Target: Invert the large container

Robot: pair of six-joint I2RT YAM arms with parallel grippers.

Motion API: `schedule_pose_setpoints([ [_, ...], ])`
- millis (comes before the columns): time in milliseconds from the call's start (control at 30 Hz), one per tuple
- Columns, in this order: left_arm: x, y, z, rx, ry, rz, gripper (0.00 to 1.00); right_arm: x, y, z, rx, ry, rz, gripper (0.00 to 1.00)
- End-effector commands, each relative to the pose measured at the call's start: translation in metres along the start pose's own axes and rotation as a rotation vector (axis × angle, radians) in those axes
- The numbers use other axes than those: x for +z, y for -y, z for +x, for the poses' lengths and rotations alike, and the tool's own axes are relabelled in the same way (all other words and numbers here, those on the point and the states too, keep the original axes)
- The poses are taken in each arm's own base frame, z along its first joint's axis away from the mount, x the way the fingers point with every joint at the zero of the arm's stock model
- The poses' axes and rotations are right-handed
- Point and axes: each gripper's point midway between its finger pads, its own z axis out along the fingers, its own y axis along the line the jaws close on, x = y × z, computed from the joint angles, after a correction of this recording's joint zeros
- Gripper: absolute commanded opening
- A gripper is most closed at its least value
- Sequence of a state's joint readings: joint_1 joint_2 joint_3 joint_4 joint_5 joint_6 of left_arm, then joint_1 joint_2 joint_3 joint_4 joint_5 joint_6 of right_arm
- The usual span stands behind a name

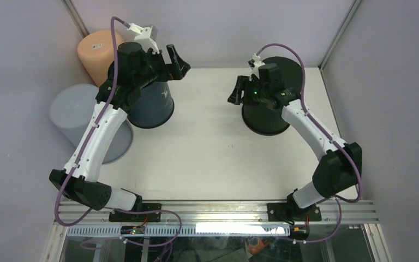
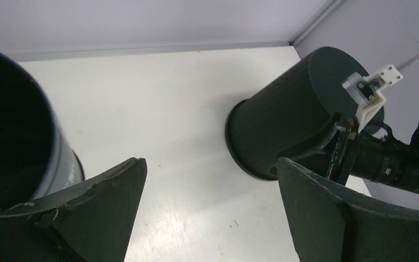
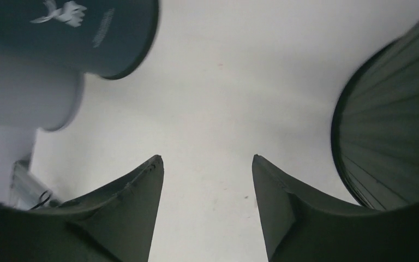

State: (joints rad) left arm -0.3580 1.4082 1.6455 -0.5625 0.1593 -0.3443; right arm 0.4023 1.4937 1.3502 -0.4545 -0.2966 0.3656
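The large black ribbed container (image 1: 267, 121) stands at the right of the white table (image 1: 207, 158) with its wide rim down and its closed base up. It also shows in the left wrist view (image 2: 289, 109) and the right wrist view (image 3: 398, 120). My right gripper (image 1: 238, 91) is open and empty just left of it, above bare table in its own view (image 3: 207, 158). My left gripper (image 1: 179, 63) is open and empty at the back left, over bare table in the left wrist view (image 2: 210, 161). It is beside a dark navy container (image 1: 155, 106).
The navy container's dark inside (image 2: 11, 136) appears to face up; its printed side shows in the right wrist view (image 3: 103, 33). A grey container (image 1: 76, 112) and an orange cylinder (image 1: 95, 49) sit on the table's left side. Frame posts stand at the back corners.
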Motion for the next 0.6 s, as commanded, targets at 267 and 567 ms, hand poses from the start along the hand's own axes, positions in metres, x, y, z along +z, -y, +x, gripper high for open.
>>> schedule_pose_setpoints([
  [267,-0.030,-0.030,-0.045,0.051,0.142,-0.203,0.95,-0.025,0.157,-0.110,-0.001,0.269,0.562,0.65],
  [567,-0.022,-0.051,-0.046,0.066,0.122,-0.283,0.95,-0.032,0.104,-0.106,-0.013,0.277,0.330,0.66],
])
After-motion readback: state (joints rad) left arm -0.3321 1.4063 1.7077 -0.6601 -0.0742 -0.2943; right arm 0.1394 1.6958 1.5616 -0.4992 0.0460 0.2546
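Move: The dark green container, already upside down, has its middle about 16 cm to the right of the right hand, 5 cm ahead and 9 cm below. From the left hand, the open-topped blue container is some 20 cm left, level fore and aft and 22 cm down. Beside that blue one, the orange container stands about 19 cm farther left and 14 cm farther out; the grey one about 24 cm left and 22 cm nearer the base. Against the green container's near left side, the right gripper's outer side and wrist push right and forward, about 16 cm across and 11 cm out, turning some 30 degrees clockwise and slowing at the end, fingers still open. Meanwhile the wide-open left hand shifts about 5 cm left towards the blue container, turning slightly counter-clockwise. ##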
